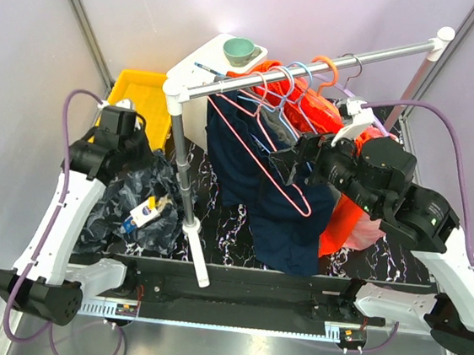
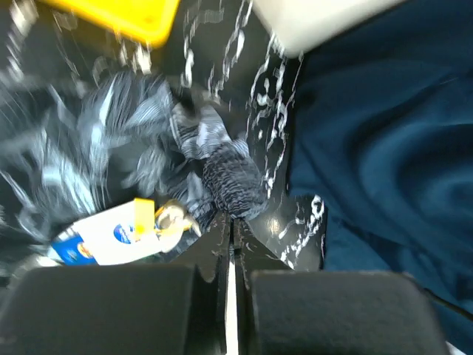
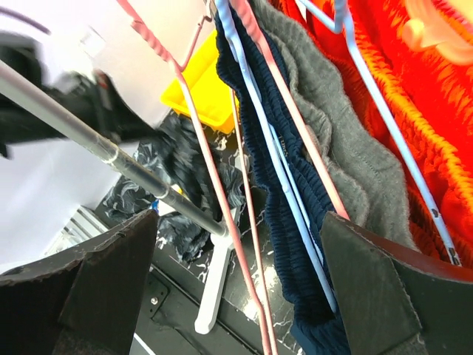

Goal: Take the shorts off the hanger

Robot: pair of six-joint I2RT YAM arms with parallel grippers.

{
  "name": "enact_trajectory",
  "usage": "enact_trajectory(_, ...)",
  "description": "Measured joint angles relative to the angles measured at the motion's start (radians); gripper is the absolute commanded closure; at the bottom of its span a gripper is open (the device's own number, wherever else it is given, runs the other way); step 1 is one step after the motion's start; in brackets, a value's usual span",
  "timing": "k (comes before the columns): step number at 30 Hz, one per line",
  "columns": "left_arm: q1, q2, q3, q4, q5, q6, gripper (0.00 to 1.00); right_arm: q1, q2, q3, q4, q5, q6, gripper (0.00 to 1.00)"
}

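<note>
The shorts (image 1: pixel 129 196), dark with pale leaf shapes, lie in a heap on the black marbled table at the left, off the hanger, with white paper tags (image 1: pixel 144 212) on them. My left gripper (image 1: pixel 147 168) hangs over them. In the blurred left wrist view its jaws (image 2: pixel 232 218) are pressed together, with a gathered peak of the shorts (image 2: pixel 229 181) at the tips. The pink hanger (image 1: pixel 256 153) hangs bare from the rail. My right gripper (image 1: pixel 285 167) is open, and in the right wrist view (image 3: pixel 236 281) the hanger's wires (image 3: pixel 230 226) pass between its fingers.
The silver rail (image 1: pixel 316 71) stands on a silver post (image 1: pixel 186 189). A navy garment (image 1: pixel 283 225) on a light blue hanger (image 1: pixel 293 86) and an orange garment (image 1: pixel 342 227) hang beside the pink hanger. A yellow bin (image 1: pixel 148 92) and a white box (image 1: pixel 206 68) stand behind.
</note>
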Motion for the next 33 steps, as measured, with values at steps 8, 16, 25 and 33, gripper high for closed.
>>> enact_trajectory(8,0.108,-0.194,-0.273,-0.011,0.002,-0.24,1.0,0.0,-0.02,-0.004,0.013,0.002,0.004,0.0)
enact_trajectory(16,0.269,-0.306,-0.452,-0.128,-0.027,-0.458,0.55,0.0,-0.043,-0.028,0.011,0.018,0.005,0.0)
enact_trajectory(25,0.357,-0.249,-0.521,-0.107,-0.043,-0.532,0.01,0.0,-0.084,-0.03,0.001,0.061,0.007,0.0)
enact_trajectory(33,0.366,-0.094,-0.599,0.038,-0.035,-0.51,0.01,0.0,-0.11,-0.029,-0.029,0.109,-0.011,0.0)
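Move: The patterned shorts, their waistband still pinched in the left fingers, already lie mostly in a heap on the table; the heap's middle is about 25 cm below the left hand, 6 cm back and 8 cm to its left. The price tag on them sits some 6 cm back and 4 cm left. The yellow tray is about 20 cm ahead and 10 cm left, and the rack's leg joint 9 cm back, 8 cm right. From the right hand the heap is some 38 cm left, 1 cm ahead, about 43 cm below. The pinched waistband of the patterned shorts is carried down, back and left onto the heap, the left hand turning nearly 50 degrees counter-clockwise; there the fingers open wide and let go. Open, the hand sinks another 5 cm or so over the shorts with a slight reach forward, tipping further down. Up at the hangers, the open, empty right hand drifts about 4 cm right, towards the orange shorts. ##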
